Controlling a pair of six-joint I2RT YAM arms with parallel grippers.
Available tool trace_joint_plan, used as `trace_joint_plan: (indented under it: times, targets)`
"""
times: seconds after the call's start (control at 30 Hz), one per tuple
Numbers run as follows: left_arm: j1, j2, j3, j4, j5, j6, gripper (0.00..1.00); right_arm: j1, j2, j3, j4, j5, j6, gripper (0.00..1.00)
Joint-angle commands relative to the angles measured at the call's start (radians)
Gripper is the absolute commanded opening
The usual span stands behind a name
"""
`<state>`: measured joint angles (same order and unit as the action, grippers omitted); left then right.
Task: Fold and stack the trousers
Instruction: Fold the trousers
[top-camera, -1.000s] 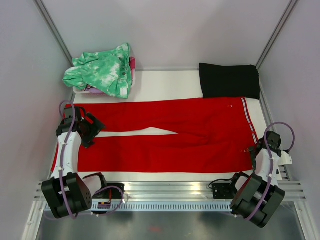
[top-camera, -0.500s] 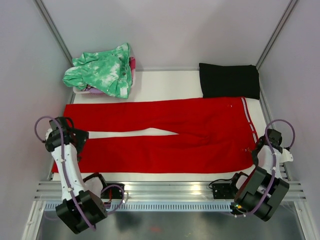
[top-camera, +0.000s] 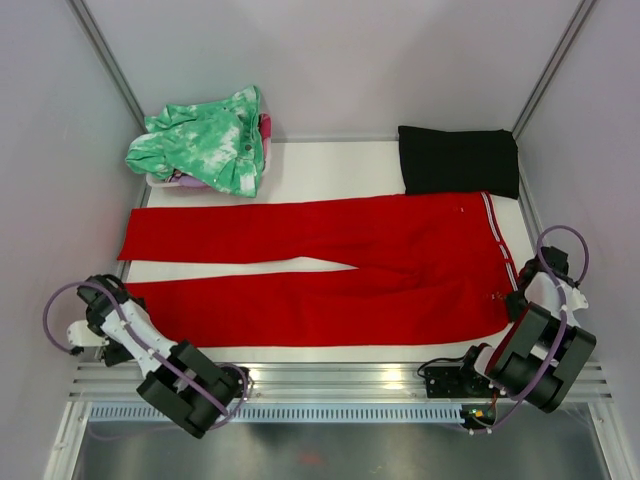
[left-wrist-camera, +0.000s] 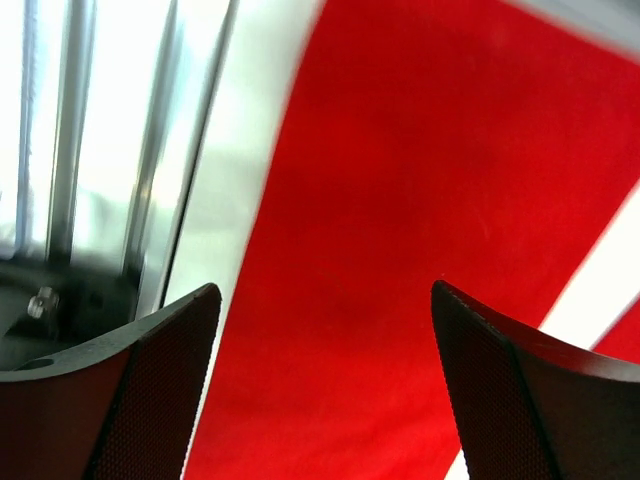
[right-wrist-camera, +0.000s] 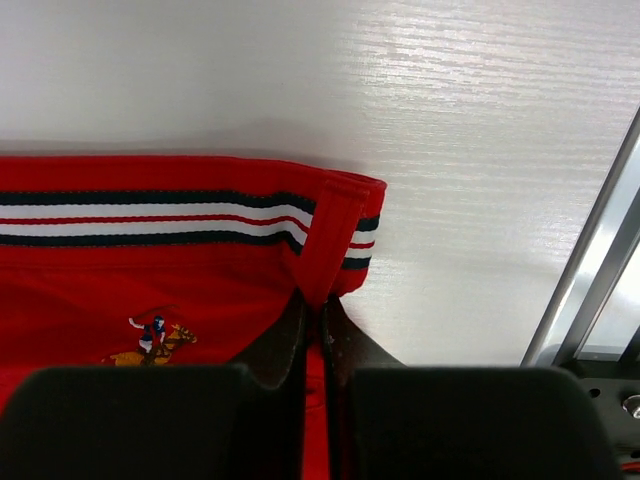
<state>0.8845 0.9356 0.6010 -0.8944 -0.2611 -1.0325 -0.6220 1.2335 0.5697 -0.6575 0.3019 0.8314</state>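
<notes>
The red trousers (top-camera: 420, 270) lie spread flat on the white table, legs pointing left and the striped waistband at the right. My right gripper (top-camera: 514, 299) is at the near corner of the waistband. In the right wrist view it (right-wrist-camera: 322, 300) is shut on a fold of red fabric beside a belt loop, below the striped band (right-wrist-camera: 150, 210). My left gripper (top-camera: 108, 305) hovers at the hem end of the near leg. In the left wrist view it (left-wrist-camera: 325, 288) stands open, with red cloth (left-wrist-camera: 400, 180) beneath and between the fingers.
A black folded cloth (top-camera: 458, 160) lies at the back right, touching the waistband end. A green-and-white mottled garment (top-camera: 205, 140) is heaped at the back left. An aluminium rail (top-camera: 340, 378) runs along the near edge, and grey walls close both sides.
My left arm swung from over the legs out to the near-left corner, at the near leg's hem. My right gripper shut on the waistband corner.
</notes>
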Motion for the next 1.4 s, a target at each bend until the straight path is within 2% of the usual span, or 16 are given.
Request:
trace_joint_plan:
  times: [0.0, 0.2, 0.37, 0.67, 0.77, 0.8, 0.87, 0.9, 0.97, 1.1, 1.13, 1.27, 1.37]
  targets:
    - [0.1, 0.021, -0.046, 0.242, 0.025, 0.052, 0.88, -0.001, 0.099, -0.033, 0.079, -0.099, -0.005, 0.0]
    - [0.182, 0.108, -0.047, 0.322, 0.033, 0.173, 0.82, -0.001, 0.092, -0.024, 0.079, -0.084, -0.002, 0.0]
    - [0.189, 0.149, -0.118, 0.382, 0.069, 0.177, 0.82, 0.001, 0.06, -0.027, 0.072, -0.086, 0.009, 0.0]
    - [0.189, 0.221, -0.152, 0.434, 0.08, 0.16, 0.8, -0.001, 0.037, -0.03, 0.068, -0.089, 0.014, 0.0]
    - [0.189, 0.232, -0.152, 0.443, 0.08, 0.167, 0.53, -0.001, 0.037, -0.03, 0.071, -0.09, 0.014, 0.0]
    - [0.189, 0.238, -0.152, 0.445, 0.088, 0.169, 0.36, 0.001, 0.035, -0.027, 0.07, -0.092, 0.012, 0.0]
    - [0.189, 0.247, -0.147, 0.442, 0.088, 0.169, 0.17, 0.001, 0.035, -0.024, 0.07, -0.092, 0.014, 0.0]
    - [0.189, 0.255, -0.144, 0.434, 0.083, 0.166, 0.02, -0.001, 0.034, -0.024, 0.07, -0.093, 0.014, 0.0]
    - [0.189, 0.256, -0.127, 0.408, 0.08, 0.173, 0.02, -0.001, 0.031, -0.019, 0.075, -0.102, 0.009, 0.0]
    - [0.189, 0.165, -0.069, 0.341, 0.095, 0.212, 0.02, -0.001, 0.003, 0.015, 0.059, -0.115, -0.018, 0.0]
    - [0.179, 0.152, -0.017, 0.316, 0.095, 0.236, 0.02, -0.002, -0.015, 0.025, 0.05, -0.112, -0.026, 0.0]
    - [0.07, 0.213, 0.124, 0.207, 0.05, 0.241, 0.02, -0.002, -0.037, 0.102, 0.018, -0.13, -0.047, 0.0]
    - [-0.03, 0.226, 0.248, 0.144, -0.064, 0.22, 0.02, -0.001, -0.049, 0.166, 0.018, -0.165, -0.058, 0.0]
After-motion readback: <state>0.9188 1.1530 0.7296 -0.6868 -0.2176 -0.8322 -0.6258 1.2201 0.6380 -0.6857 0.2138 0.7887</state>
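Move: The left-end hem corner of the trousers' near leg lies about 6 cm to the left of the open left hand, level fore and aft, and some 5 cm below it. The far leg's hem is roughly 22 cm ahead, nearly in line. The right hand already pinches the waistband's near corner; the waistband's far corner lies about 24 cm ahead and 5 cm left, the black folded cloth 31 cm ahead and 11 cm left. The near leg's hem corner is taken by the left hand, which goes about 5 cm left and 4–5 cm down, shuts its fingers on the edge, then lifts some 6 cm while going 4 cm forward. Still pinching the waistband corner, the right hand stays in place until the lift, then rises and goes forward about 2 cm with it. ##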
